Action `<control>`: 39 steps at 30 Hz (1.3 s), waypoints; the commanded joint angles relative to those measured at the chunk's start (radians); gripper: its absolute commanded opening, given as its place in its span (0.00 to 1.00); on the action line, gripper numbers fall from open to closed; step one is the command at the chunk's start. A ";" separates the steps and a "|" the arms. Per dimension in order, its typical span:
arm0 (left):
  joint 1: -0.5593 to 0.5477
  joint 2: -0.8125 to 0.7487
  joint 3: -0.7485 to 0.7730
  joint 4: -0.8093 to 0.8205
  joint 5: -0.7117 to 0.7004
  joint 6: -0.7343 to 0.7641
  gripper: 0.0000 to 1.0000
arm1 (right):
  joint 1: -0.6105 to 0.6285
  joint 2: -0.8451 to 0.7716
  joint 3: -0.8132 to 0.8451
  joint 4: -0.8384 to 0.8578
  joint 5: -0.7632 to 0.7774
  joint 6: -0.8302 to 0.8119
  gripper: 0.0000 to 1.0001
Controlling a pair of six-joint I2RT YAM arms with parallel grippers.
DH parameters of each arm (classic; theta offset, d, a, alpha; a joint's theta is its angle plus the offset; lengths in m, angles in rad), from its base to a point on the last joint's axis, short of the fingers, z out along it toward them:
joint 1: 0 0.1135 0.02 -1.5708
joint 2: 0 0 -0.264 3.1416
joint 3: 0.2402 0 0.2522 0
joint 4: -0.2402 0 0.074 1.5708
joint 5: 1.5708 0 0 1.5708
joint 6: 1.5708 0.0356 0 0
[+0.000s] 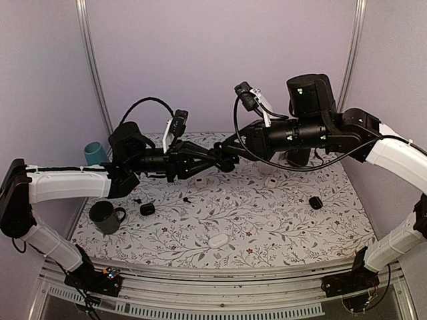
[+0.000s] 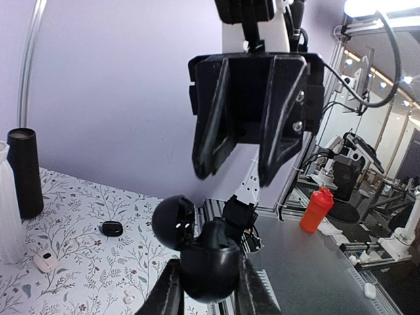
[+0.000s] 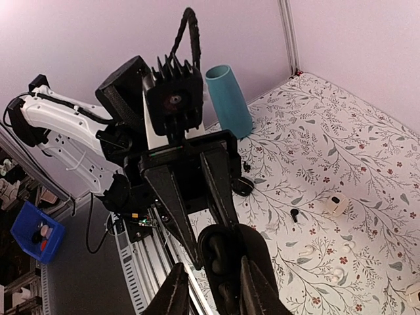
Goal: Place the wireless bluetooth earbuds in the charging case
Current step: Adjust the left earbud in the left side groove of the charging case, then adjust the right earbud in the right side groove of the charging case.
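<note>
My left gripper (image 2: 209, 292) is shut on a round black charging case (image 2: 210, 262), held in mid-air over the table with its lid (image 2: 172, 222) swung open. A black earbud (image 2: 220, 230) sits in the case's well, also seen as the earbud (image 3: 236, 252) in the right wrist view. My right gripper (image 2: 236, 176) hangs just above the case, its fingers apart with nothing between them. Both grippers meet at mid-table, left gripper (image 1: 215, 160) and right gripper (image 1: 230, 150). Another black earbud (image 3: 294, 215) lies on the floral cloth.
On the cloth lie a closed black case (image 1: 147, 209), a second black case (image 1: 315, 202), a white case (image 1: 218, 241) and another white case (image 1: 200, 181). A dark mug (image 1: 105, 217) and a teal cup (image 1: 95, 153) stand at the left. White earbuds (image 3: 308, 249) lie loose.
</note>
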 commanded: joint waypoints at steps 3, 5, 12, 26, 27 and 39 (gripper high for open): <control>0.005 -0.003 -0.015 0.041 -0.009 0.000 0.00 | 0.004 -0.086 -0.034 0.026 0.038 0.023 0.27; 0.005 -0.005 -0.013 0.043 -0.009 -0.005 0.00 | 0.005 -0.079 -0.039 0.009 0.021 0.022 0.25; 0.006 -0.015 -0.007 0.046 -0.014 -0.015 0.00 | 0.004 -0.044 -0.053 -0.055 -0.013 0.012 0.20; 0.006 -0.021 -0.001 0.047 -0.011 -0.020 0.00 | 0.005 -0.026 -0.067 -0.093 0.041 -0.001 0.11; 0.007 -0.021 0.001 0.048 -0.011 -0.020 0.00 | 0.004 -0.025 -0.067 -0.093 0.043 -0.001 0.10; 0.007 -0.024 0.002 0.077 0.001 -0.031 0.00 | 0.004 0.000 -0.062 -0.105 0.059 -0.006 0.04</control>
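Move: The right hand holds nothing, its fingers parted just over the open charging case. The left earbud in the case's near groove lies roughly 4 cm below, 1 cm ahead and 1 cm left. The case's middle is about 5 cm below, 2 cm left and 1 cm ahead, with the open lid some 2 cm farther out than that middle. From the left hand, which grips the case, that earbud is about 4 cm to the right, level fore-and-aft, and 2 cm higher. Up and to the right first, by about 3 cm, the right hand lifts clear of the case, then turns back and sinks some 6 cm towards the left earbud in its groove, quickly at first and easing off. Its fingers close almost shut on the way and tip slightly more downward, so the joined tips come down against the earbud. The left hand keeps its grip on the case and holds it still. ##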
